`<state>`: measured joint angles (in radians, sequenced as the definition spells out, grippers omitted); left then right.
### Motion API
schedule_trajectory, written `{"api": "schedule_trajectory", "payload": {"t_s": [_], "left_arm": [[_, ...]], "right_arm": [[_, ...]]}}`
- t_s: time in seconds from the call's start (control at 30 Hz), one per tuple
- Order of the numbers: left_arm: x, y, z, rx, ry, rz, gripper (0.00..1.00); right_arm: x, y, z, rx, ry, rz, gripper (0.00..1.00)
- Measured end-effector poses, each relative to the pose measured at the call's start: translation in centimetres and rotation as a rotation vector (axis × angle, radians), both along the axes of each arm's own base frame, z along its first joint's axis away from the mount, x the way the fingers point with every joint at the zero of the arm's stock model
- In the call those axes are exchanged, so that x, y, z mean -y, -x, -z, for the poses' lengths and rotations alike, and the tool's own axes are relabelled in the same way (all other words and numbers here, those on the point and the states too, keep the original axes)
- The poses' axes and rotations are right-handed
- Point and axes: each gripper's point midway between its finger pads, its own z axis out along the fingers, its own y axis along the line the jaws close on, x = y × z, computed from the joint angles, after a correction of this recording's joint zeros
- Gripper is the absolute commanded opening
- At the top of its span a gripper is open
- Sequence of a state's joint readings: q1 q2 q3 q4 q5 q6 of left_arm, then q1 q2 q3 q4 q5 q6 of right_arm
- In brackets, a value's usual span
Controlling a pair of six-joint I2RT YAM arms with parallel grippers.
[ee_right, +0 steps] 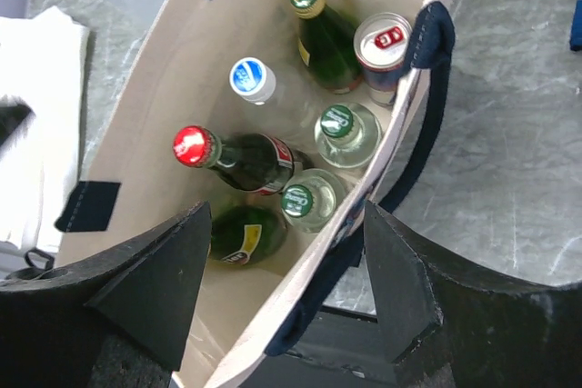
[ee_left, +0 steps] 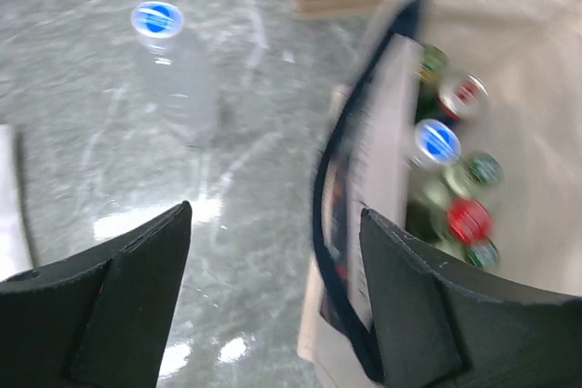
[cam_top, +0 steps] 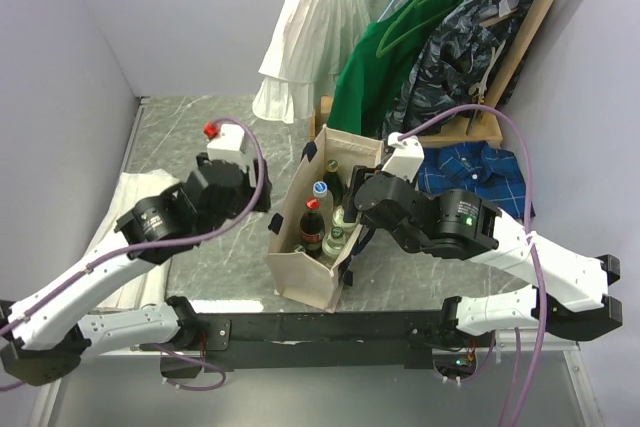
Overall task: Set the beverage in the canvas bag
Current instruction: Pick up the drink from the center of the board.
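Observation:
The cream canvas bag (cam_top: 305, 267) with navy handles stands upright mid-table. It holds several drinks: a red-capped cola bottle (ee_right: 241, 159), a blue-capped bottle (ee_right: 253, 79), green bottles and a can (ee_right: 386, 43). A clear water bottle (ee_left: 173, 70) with a blue cap stands on the table left of the bag; the left arm hides it in the top view. My left gripper (ee_left: 273, 297) is open beside the bag's left wall, with nothing between its jaws. My right gripper (ee_right: 286, 288) is open and straddles the bag's right rim (ee_right: 382, 179).
White folded cloth (cam_top: 115, 217) lies at the left edge. A folded blue plaid shirt (cam_top: 480, 172) lies at the right. Hanging clothes on a wooden rack (cam_top: 400, 57) stand behind the bag. A black rail (cam_top: 330, 329) runs along the near edge.

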<state>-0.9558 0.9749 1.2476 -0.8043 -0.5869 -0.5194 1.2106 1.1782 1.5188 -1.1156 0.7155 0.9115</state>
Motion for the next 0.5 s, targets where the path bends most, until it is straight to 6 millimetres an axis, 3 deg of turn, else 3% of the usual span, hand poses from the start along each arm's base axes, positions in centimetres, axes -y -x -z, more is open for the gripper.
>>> {"api": "schedule_trajectory", "payload": {"t_s": [0.13, 0.37, 0.5], "left_arm": [[-2.1, -2.8, 0.0, -0.031, 0.025, -0.099, 0.78], [-3.0, -7.0, -0.3, -0.094, 0.074, -0.147, 0.78], [-4.5, -9.9, 0.5, -0.147, 0.087, -0.184, 0.77]], "right_arm": [[0.3, 0.0, 0.2, -0.007, -0.001, 0.01, 0.75], [0.7, -0.1, 0.3, -0.007, -0.01, 0.021, 0.75], [1.1, -0.1, 0.6, -0.009, -0.006, 0.026, 0.75]]}}
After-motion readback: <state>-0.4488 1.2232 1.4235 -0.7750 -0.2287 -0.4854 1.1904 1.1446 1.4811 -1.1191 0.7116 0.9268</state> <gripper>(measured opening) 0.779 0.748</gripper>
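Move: The left hand, empty and open, has the last clear drink bottle standing about 14 cm ahead and 6 cm to its left, its middle some 16 cm lower. The canvas bag stands roughly 15 cm to this hand's right, about level with it fore and aft. The white skirt's hem hangs some 13 cm beyond the bottle and 10 cm to its right. From the right hand, the bottle is about 16 cm ahead and 24 cm left. Left hand, fingers still open, sweeps about 10 cm forward and 4.5 cm left towards the bottle, turning slightly counter-clockwise. ##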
